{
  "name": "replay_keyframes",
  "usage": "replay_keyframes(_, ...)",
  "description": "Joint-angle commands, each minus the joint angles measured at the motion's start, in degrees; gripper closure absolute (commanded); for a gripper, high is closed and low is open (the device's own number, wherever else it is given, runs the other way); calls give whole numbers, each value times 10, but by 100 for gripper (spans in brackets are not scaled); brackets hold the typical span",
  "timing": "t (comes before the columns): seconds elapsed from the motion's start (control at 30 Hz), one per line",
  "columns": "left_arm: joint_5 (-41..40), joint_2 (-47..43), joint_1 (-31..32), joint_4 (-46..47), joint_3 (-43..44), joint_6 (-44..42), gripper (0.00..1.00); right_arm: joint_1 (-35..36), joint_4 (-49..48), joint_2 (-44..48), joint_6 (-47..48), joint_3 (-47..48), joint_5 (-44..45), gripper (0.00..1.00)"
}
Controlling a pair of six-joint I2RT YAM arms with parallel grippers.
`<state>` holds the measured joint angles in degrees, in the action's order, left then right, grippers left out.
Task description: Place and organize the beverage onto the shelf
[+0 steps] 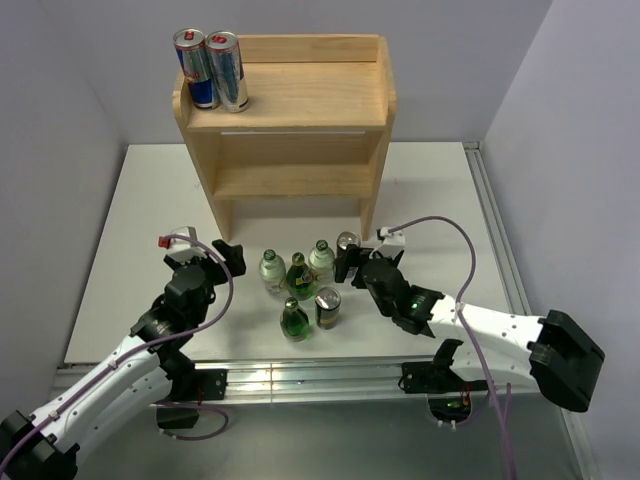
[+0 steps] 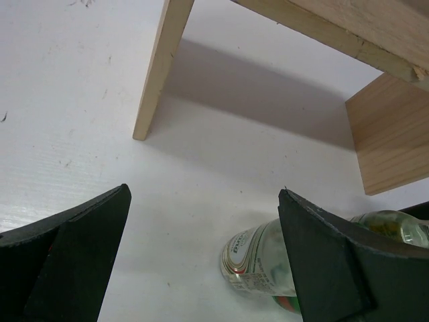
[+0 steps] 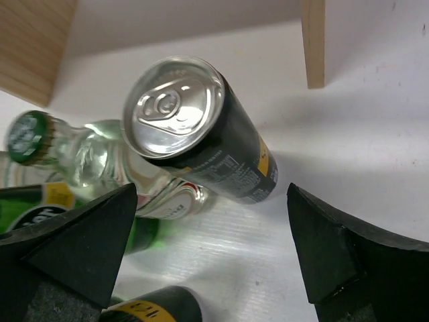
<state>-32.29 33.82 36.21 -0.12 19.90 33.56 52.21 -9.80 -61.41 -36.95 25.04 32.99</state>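
The light-wood shelf [image 1: 290, 140] stands at the back of the table, with two red-and-blue cans [image 1: 212, 70] on the left of its top tier. In front of it stand two clear bottles [image 1: 272, 270], two green bottles [image 1: 295, 320] and two black cans [image 1: 328, 307]. My right gripper [image 1: 350, 264] is open right in front of the farther black can [image 3: 201, 131], which stands between and ahead of its fingers. My left gripper [image 1: 232, 258] is open and empty, left of the clear bottle [image 2: 265, 261].
The shelf's legs [image 2: 161, 67] and lower tier [image 1: 290, 180] are just beyond both grippers. A metal rail [image 1: 300, 380] runs along the near table edge. Grey walls close in left, right and behind.
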Motion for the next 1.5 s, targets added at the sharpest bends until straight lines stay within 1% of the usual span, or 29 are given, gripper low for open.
replay_keyframes(0.0,-16,-6,2,31,-4,-14,1,7,-6,37,0,-11,22,0)
replay_keyframes(0.1,-22,-6,3,39,-9,-18,1,8,-1,32,6,-15,25,0)
replay_keyframes(0.33,-36,-18,2,71,-34,-33,1,10,-63,22,25,-40,15,0)
replay_keyframes(0.5,-96,-43,2,71,-53,-26,1,9,-94,-5,41,-39,19,0)
replay_keyframes(0.6,-92,-59,2,89,-65,-37,1,10,-116,-22,49,-36,23,0)
replay_keyframes(0.8,-102,-60,2,94,-70,-43,1,10,-149,-61,70,-20,45,0)
replay_keyframes(1.07,-99,-60,3,93,-71,-43,1,9,-179,-127,78,17,40,0)
replay_keyframes(1.33,-99,-40,3,99,-67,-44,1,8,-211,-187,86,41,54,0)
replay_keyframes(1.47,-100,-31,2,102,-64,-44,1,8,-226,-211,79,37,71,0)
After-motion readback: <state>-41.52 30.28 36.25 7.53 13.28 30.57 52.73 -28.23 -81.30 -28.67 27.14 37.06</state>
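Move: The black can standing at the back right of the drinks is about 6 cm ahead of the right hand, 4 cm to its left and 5 cm lower. From the same hand the clear bottle beside the can is some 5 cm ahead and 10 cm left; the green bottle is level with the hand, 14 cm left; the front can is 6 cm back, 9 cm left. From the left hand the black can lies about 5 cm ahead, 28 cm right, 11 cm lower. After a small bob up and back, the wide-open right hand sinks and reaches forward, then swings left, ending about 3 cm farther out, 3 cm lower and 2 cm left, its left side rolled down some 8 degrees, so that the gap between its fingers closes in on the black can while the left finger pushes against the clear bottle beside it. The left hand, also open and empty, shifts about 3 cm left, away from the bottles, turning slightly counter-clockwise and tipping its fingers up a little. ##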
